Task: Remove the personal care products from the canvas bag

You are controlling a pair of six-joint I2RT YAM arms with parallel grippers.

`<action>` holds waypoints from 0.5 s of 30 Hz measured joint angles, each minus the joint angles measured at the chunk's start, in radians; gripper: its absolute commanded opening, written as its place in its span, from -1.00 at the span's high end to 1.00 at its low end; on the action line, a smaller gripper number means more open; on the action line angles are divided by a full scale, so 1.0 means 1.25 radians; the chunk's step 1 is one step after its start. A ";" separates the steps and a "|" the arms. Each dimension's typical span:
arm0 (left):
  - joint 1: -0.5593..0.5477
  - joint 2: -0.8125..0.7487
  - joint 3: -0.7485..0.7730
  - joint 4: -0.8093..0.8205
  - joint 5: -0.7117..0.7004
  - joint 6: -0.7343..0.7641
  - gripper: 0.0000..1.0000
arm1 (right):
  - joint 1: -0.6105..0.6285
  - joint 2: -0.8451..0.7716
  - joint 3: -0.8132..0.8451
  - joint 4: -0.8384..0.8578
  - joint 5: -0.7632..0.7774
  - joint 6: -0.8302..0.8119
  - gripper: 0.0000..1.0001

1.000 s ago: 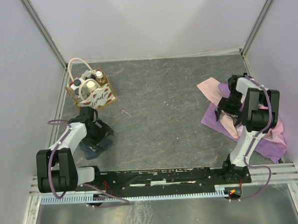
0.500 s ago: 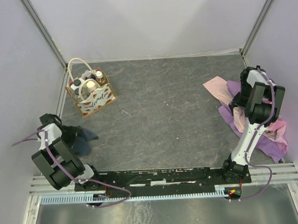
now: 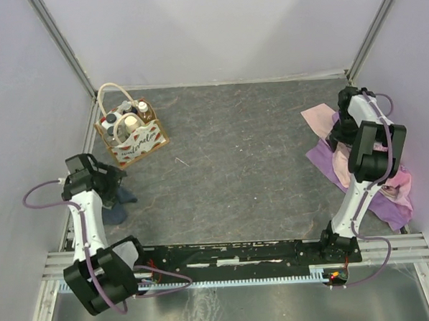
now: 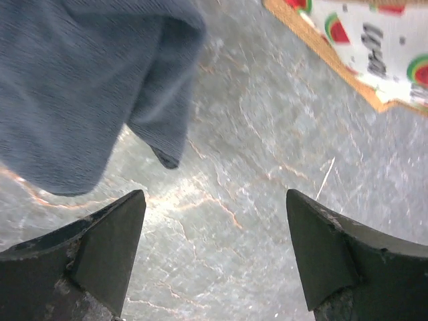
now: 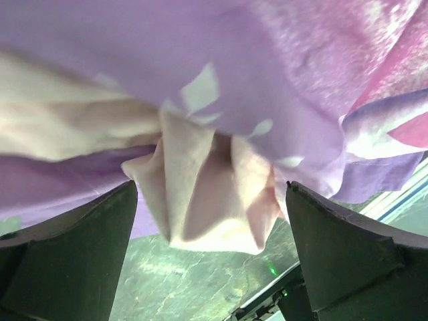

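Note:
The canvas bag stands at the far left near the wall, its handles up. Several personal care products stand inside it, among them a tan bottle with a white cap. My left gripper is open and empty, low over the table in front of the bag. In the left wrist view the bag's printed lower edge shows at the top right. My right gripper is far from the bag at the right. In the right wrist view it is open over a cloth.
A dark grey cloth lies beside my left gripper, and it also shows in the left wrist view. A pink-purple cloth is spread along the right wall and fills the right wrist view. A thin stick lies mid-table.
My left arm swung out to the left wall and came back toward the bag; the grey cloth ended up further left. My right arm moved back along the pink-purple cloth, which shifted.

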 measured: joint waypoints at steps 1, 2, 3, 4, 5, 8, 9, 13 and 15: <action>-0.020 -0.010 -0.006 0.004 0.010 -0.005 -0.83 | 0.010 -0.008 0.000 0.002 -0.003 -0.001 -1.00; -0.040 -0.013 -0.016 0.010 0.022 -0.013 -0.82 | 0.022 -0.016 0.000 0.002 -0.008 -0.003 -1.00; -0.053 -0.008 -0.027 0.017 0.031 -0.020 -0.82 | 0.034 -0.023 0.000 0.003 -0.017 -0.006 -1.00; -0.068 0.006 -0.044 0.028 0.041 -0.028 -0.83 | 0.046 -0.028 -0.001 0.005 -0.026 -0.009 -1.00; -0.077 0.019 -0.056 0.033 0.047 -0.033 -0.82 | 0.060 -0.032 -0.003 0.007 -0.035 -0.013 -1.00; -0.109 0.069 -0.113 0.060 0.069 -0.048 -0.82 | 0.100 -0.045 -0.021 0.018 -0.058 -0.028 -1.00; -0.114 0.078 -0.124 0.065 0.072 -0.051 -0.83 | 0.118 -0.050 -0.031 0.020 -0.066 -0.034 -1.00; -0.121 0.112 -0.145 0.077 0.071 -0.056 -0.89 | 0.171 -0.069 -0.048 0.022 -0.091 -0.049 -1.00; -0.121 0.140 -0.143 0.088 0.063 -0.056 -0.92 | 0.183 -0.079 -0.048 0.022 -0.101 -0.056 -1.00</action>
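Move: The left hand hangs roughly 10 cm above the dark blue cloth, whose middle lies about 4 cm back and 3 cm to its left. The canvas bag stands some 19 cm ahead and 5 cm to the right, its middle 5 cm lower. The right hand is over the purple-pink cloth, whose middle is about 7 cm back, 4 cm right and 4 cm below. Its purple left corner is some 16 cm left and level, and the peach flap 10 cm ahead and 8 cm left. No new grip is made. The left hand drops about 8 cm while swinging some 6 cm right and a little back, coming down almost to the table just right of the dark blue cloth's corner, fingers wide open and tipping to point more steeply down. The right hand, also open, sweeps about 10 cm left over the purple-pink cloth towards its purple corner, turning some 15 degrees counter-clockwise. ##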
